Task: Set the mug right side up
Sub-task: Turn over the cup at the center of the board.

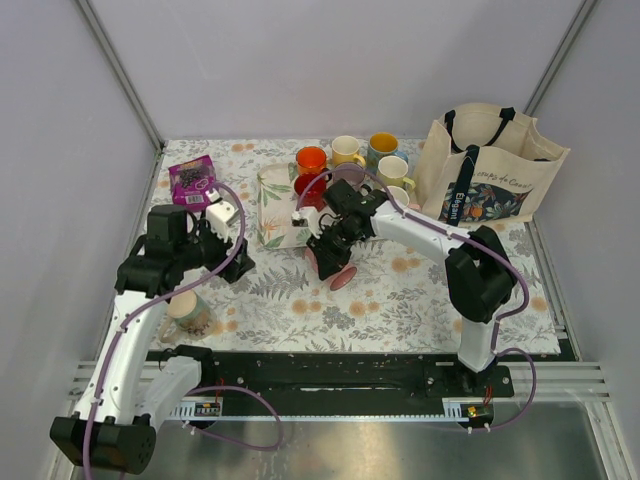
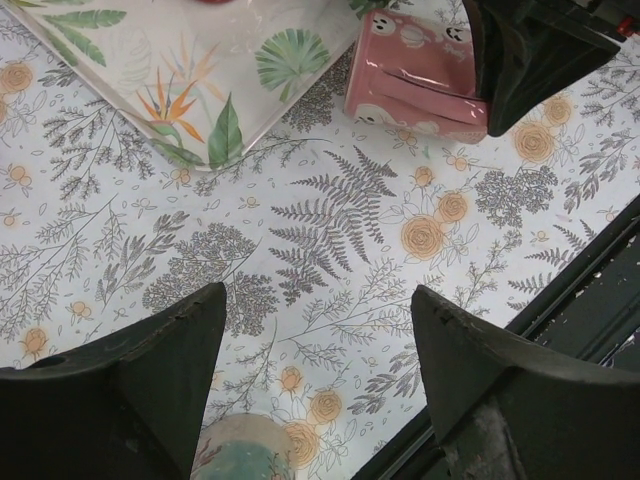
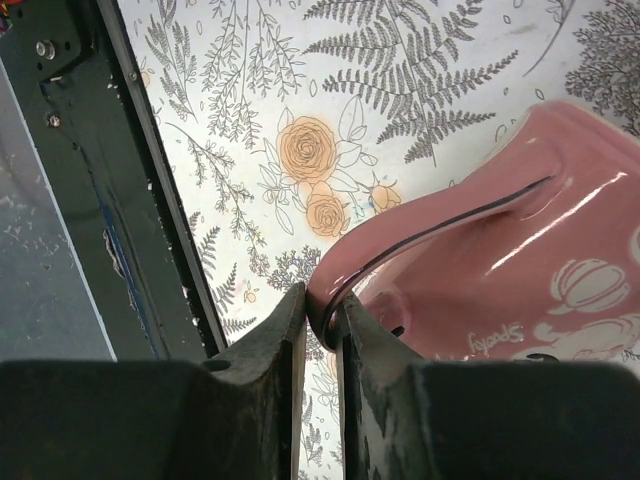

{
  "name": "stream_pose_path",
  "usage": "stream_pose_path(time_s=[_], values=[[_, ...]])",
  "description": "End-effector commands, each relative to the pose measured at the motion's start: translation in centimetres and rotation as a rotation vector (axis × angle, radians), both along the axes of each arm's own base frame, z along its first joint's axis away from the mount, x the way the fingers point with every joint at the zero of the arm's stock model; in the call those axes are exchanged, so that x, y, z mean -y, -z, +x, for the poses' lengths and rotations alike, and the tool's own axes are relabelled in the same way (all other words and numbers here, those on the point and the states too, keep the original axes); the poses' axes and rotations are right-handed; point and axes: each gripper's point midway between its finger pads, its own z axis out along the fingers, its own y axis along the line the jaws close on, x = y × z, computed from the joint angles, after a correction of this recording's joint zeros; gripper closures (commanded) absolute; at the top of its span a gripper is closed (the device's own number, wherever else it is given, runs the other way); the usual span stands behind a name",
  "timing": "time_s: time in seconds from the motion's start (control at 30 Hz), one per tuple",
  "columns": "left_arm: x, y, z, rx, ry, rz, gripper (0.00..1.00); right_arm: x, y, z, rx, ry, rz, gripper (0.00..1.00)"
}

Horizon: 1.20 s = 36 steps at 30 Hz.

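The mug (image 1: 335, 268) is glossy salmon-pink with white prints and is held on its side in the air above the floral cloth just in front of the tray. My right gripper (image 3: 322, 312) is shut on the thin loop of its handle (image 3: 420, 235); the body (image 3: 530, 280) bulges to the right of the fingers. In the left wrist view the mug (image 2: 410, 75) shows at the top with the right gripper (image 2: 530, 60) dark over it. My left gripper (image 2: 318, 335) hangs open above bare cloth, well short of the mug, holding nothing.
A leaf-printed tray (image 1: 272, 210) sits behind the mug, with several coloured mugs (image 1: 350, 160) beyond it. A tote bag (image 1: 490, 165) stands at the back right and a purple packet (image 1: 192, 180) at the back left. A teal-patterned mug (image 1: 188, 315) sits under the left arm.
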Motion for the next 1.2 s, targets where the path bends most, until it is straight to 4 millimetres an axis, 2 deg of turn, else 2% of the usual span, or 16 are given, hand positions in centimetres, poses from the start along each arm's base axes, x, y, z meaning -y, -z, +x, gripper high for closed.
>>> stream_pose_path(time_s=[0.0,0.13,0.27,0.47,0.53,0.67,0.93,1.17], values=[[0.4,-0.5,-0.1,0.06,0.027,0.005,0.23,-0.8,-3.1,1.8,0.037,0.051,0.079,1.0],[1.1,-0.7,0.0,0.154,0.074,0.041,0.2,-1.7,-5.0,1.1,-0.111,0.132,0.157,1.0],[2.6,-0.9,-0.2,0.246,0.148,0.077,0.2,-3.7,-7.8,0.6,-0.26,0.192,0.259,1.0],[5.4,-1.2,0.1,0.305,0.151,0.098,0.2,-6.8,-10.5,3.8,-0.428,0.336,0.385,1.0],[6.1,-0.8,0.3,0.29,0.134,0.11,0.21,-7.6,-11.3,4.9,-0.508,0.4,0.446,1.0],[5.8,1.5,1.5,0.233,0.063,0.177,0.21,-9.1,-12.6,5.9,-0.641,0.445,0.566,1.0],[5.6,4.6,3.3,0.253,-0.007,0.246,0.21,-9.4,-12.3,6.2,-0.748,0.486,0.658,1.0],[6.1,6.1,5.5,0.334,-0.033,0.274,0.21,-9.0,-11.8,6.4,-0.771,0.501,0.665,1.0]])
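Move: The right fingers already pinch the pink mug's handle, the body lying some 4 cm ahead and 4 cm below them. The open left gripper waits about 17 cm to the right hand's left and 11 cm higher, and the red mug on the tray is about 18 cm ahead, 3 cm left and 5 cm lower. From the left hand the pink mug lies roughly 5 cm ahead, 18 cm right and 15 cm down; the upside-down teal mug is 10 cm back, 12 cm left and 16 cm down. Keep the right grip on the handle and swing the pink mug left, up and forward towards the left gripper, about 13 cm in all, turning the wrist some 65 degrees until its fingers point left, nearly level. Bring the left gripper right and slightly back, then down and forward towards the mug, jaws staying wide open, without closing on it. ##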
